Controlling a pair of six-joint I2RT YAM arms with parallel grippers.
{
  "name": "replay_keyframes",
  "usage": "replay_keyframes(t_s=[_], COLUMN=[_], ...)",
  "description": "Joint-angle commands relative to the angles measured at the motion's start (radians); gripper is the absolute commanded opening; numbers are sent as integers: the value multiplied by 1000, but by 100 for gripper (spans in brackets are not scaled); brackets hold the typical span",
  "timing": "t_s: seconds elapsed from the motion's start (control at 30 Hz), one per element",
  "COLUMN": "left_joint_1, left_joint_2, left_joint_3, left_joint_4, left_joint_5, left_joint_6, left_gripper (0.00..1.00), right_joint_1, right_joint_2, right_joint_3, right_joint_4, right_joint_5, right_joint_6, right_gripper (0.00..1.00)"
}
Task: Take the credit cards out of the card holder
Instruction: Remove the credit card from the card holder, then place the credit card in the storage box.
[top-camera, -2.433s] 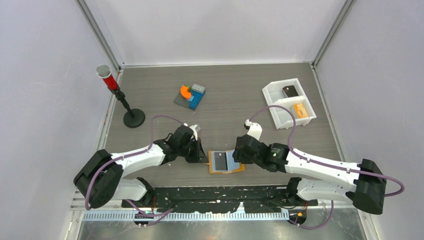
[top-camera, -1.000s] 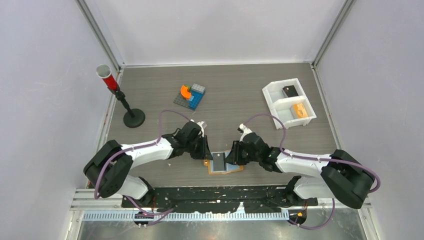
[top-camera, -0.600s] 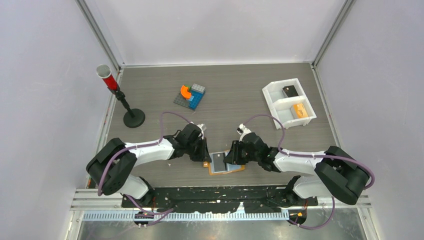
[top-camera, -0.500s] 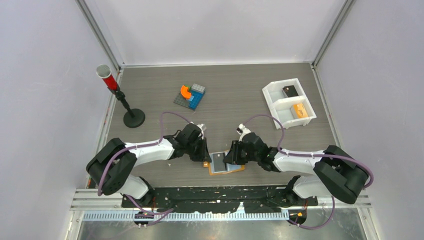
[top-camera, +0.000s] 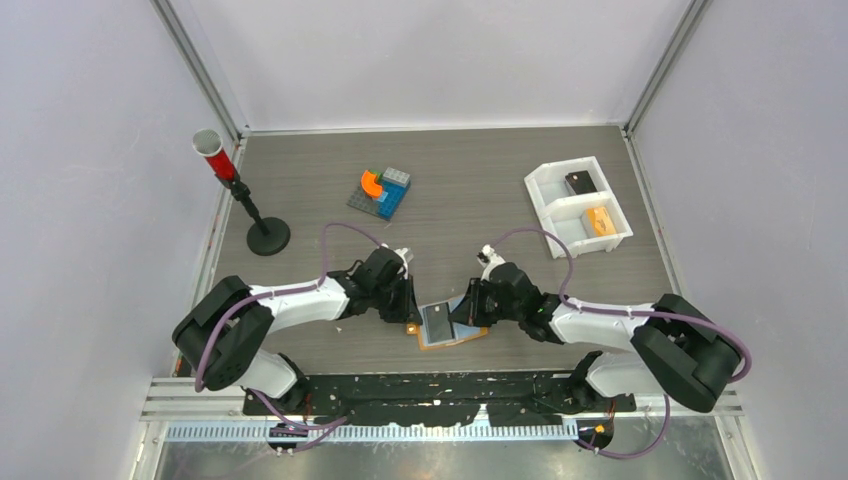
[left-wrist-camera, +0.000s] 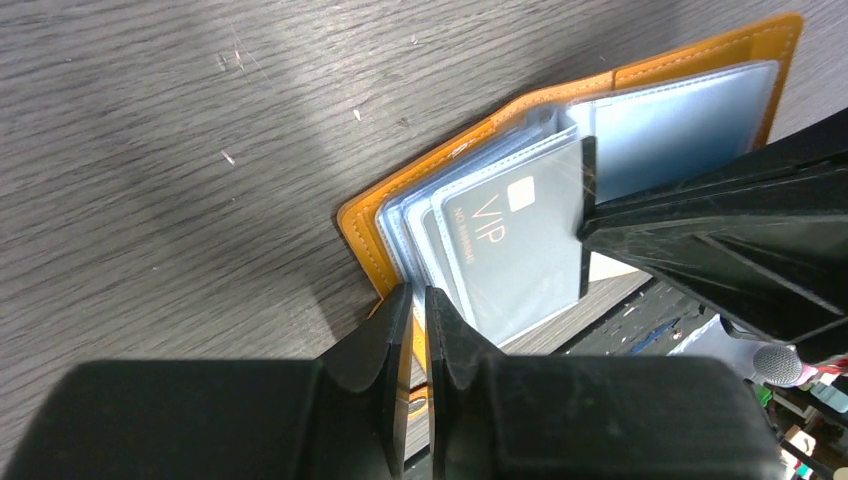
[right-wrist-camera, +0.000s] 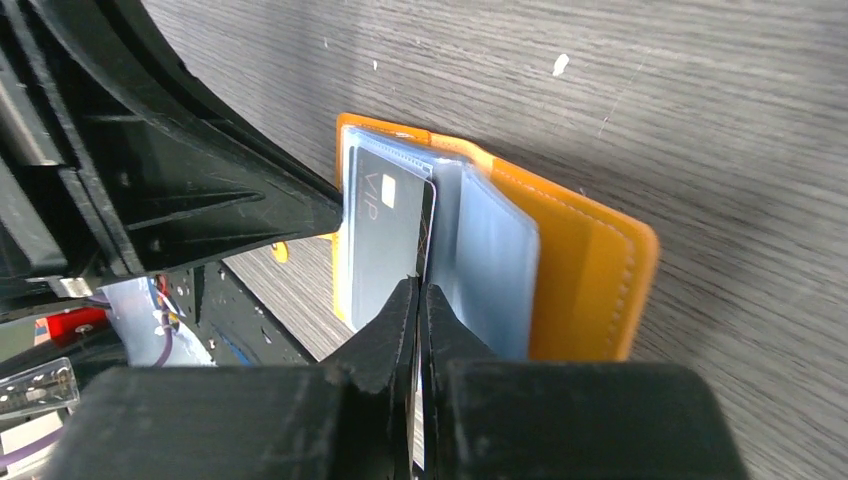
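Note:
The card holder (top-camera: 455, 338) lies open near the table's front edge, tan-orange with pale blue clear sleeves (right-wrist-camera: 497, 270). My left gripper (left-wrist-camera: 418, 300) is shut on the card holder's (left-wrist-camera: 690, 60) left edge by the snap tab. A dark grey credit card (left-wrist-camera: 515, 250) marked VIP sticks partly out of a sleeve. My right gripper (right-wrist-camera: 420, 288) is shut on the right edge of this credit card (right-wrist-camera: 385, 235), with the card holder's (right-wrist-camera: 590, 285) orange cover just to its right. In the top view the left gripper (top-camera: 408, 318) and the right gripper (top-camera: 462, 318) face each other across the holder.
A white two-compartment tray (top-camera: 553, 215) stands at the back right with a dark flat piece (top-camera: 578, 182) and a small orange block (top-camera: 599, 221) in it. A pile of toy bricks (top-camera: 381, 192) sits mid-back. A red cup on a black stand (top-camera: 240, 195) is at the left.
The right gripper's jaws have closed on the card's edge and that arm has shifted down and slightly left. The left gripper keeps its hold on the holder.

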Motion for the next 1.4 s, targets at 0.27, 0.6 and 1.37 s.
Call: replay_keyframes(t_s=[0.27,0.6,1.37], left_joint_1=[-3,-3,5], left_joint_2=[12,-37,-479], left_joint_3=[22,48,151], left_joint_4=[-63,-80,-159], left_joint_5=[-90,-56,191], left_joint_6=[61,65,178], left_gripper=[12,17,69], right_joint_1=[-71,-113,-144], right_joint_2=[-185,-273,-458], right_joint_3=[-10,36,218], right_joint_4=[-124,-240,-361], right_joint_5=[-13,-49,-547], right_joint_6=[-59,-103,-292], right_gripper=[5,5,5])
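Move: The right fingertips already pinch the credit card by its right edge; its middle is about 3 cm to their left, 1 cm back and 1 cm lower. The open card holder's middle lies under the right hand, about 1 cm back and 2 cm down. From the left fingertips, at the holder's left edge, the card's middle is some 4 cm to the right and 1 cm back, while the orange clasp sits about 2 cm back and 1 cm left. Rightward and up, about 3 cm each way, the right hand first draws the pinched card out of its clear sleeve while the left fingertips stay at the holder's left edge, seeming to hold it down. Then both rise: the right gets to some 13 cm above its start, keeping its pinch, easing back and turning counter-clockwise; the left opens wide, comes off the holder and climbs about 15 cm, fingers tipping up, to beside the card. ##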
